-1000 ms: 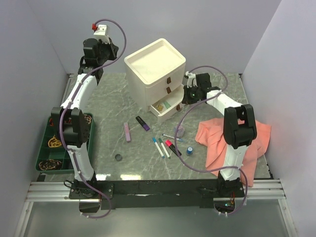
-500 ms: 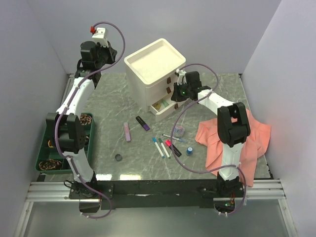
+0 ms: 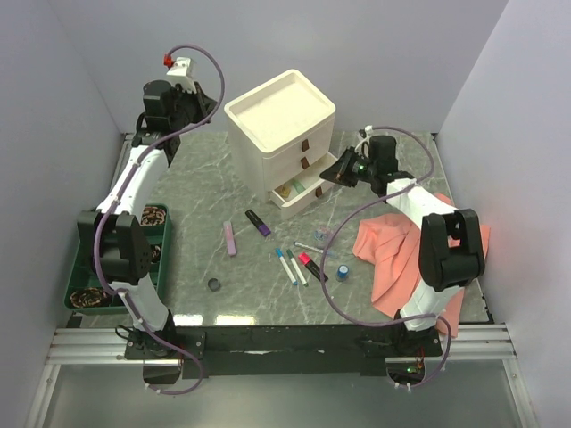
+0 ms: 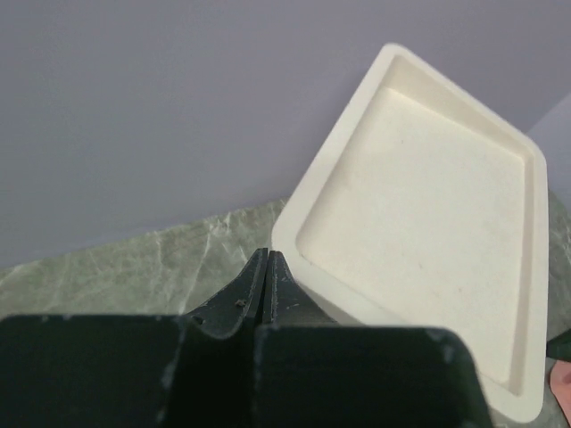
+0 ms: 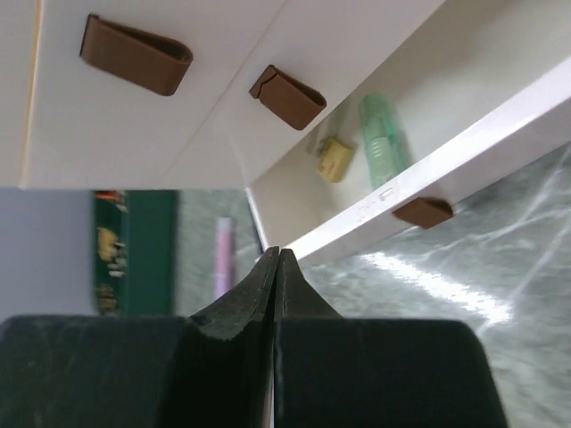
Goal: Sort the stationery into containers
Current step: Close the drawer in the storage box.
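Note:
The cream-white drawer box [image 3: 281,125] stands at the back; its bottom drawer [image 3: 299,194] is pulled out and holds a green highlighter [image 5: 384,134]. My right gripper [image 3: 330,175] is shut and empty, just right of that drawer's front [image 5: 419,174]. My left gripper [image 3: 203,100] is shut and empty, raised beside the box's tray top [image 4: 437,205]. On the table lie a purple highlighter [image 3: 259,223], a lilac highlighter [image 3: 231,239], two blue-capped pens [image 3: 290,266], a red-and-black marker [image 3: 311,266], a tape roll [image 3: 323,236], a vial [image 3: 343,272] and a dark disc [image 3: 214,284].
A salmon-pink cloth [image 3: 401,254] lies at the right under my right arm. A green compartment tray [image 3: 94,267] with small items sits at the left edge. A small yellow item [image 5: 332,160] lies in the open drawer. Walls close in at the back and sides.
My right gripper has risen, staying just right of the bottom drawer's front. The bottom drawer stays pulled out. My left arm has shifted slightly.

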{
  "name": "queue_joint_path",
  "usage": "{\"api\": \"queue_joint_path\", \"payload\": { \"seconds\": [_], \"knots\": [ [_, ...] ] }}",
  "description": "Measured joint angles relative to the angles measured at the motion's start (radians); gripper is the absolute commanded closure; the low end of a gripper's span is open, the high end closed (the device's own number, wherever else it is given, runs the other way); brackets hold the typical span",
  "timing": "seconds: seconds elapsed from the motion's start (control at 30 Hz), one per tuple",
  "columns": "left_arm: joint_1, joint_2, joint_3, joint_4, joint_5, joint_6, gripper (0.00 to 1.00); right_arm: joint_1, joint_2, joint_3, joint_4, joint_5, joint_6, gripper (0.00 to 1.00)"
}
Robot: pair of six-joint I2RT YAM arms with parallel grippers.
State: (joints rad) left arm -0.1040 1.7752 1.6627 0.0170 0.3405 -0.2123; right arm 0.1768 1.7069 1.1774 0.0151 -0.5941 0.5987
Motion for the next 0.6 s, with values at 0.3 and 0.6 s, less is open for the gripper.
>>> {"api": "queue_joint_path", "payload": {
  "seconds": [0.3,0.6],
  "knots": [
    [0.000,0.000,-0.087,-0.053,0.042,0.012,0.99,-0.054,0.087,-0.019,0.074,-0.051,0.192,1.00],
    [0.000,0.000,-0.092,-0.056,0.022,0.035,0.99,-0.116,0.136,-0.029,0.070,-0.054,0.215,1.00]
  ]
}}
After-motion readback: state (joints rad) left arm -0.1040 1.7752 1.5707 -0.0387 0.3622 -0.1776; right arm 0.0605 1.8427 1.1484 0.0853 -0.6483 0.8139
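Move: The bottom drawer's front, still partly open, has its middle about 2 cm ahead of the right gripper, 2 cm to its left and 9 cm below. The storage box's body centres some 11 cm ahead, 12 cm left and 4 cm below; the green tube inside the drawer is 2 cm ahead, 6 cm left and 13 cm down. The clear tub sits 13 cm back, straight below in width, 15 cm down. From the left gripper the drawer front is about 27 cm right, 9 cm back and 26 cm below. Bring the shut right gripper down about 5 cm and out some 4 cm to the right, easing 2 cm forward, to get its tips lower beside the drawer front; roll the wrist about 20 degrees clockwise, looking along the fingers, without pushing yet. Meanwhile sink the shut left gripper some 6 cm beside the storage box. ##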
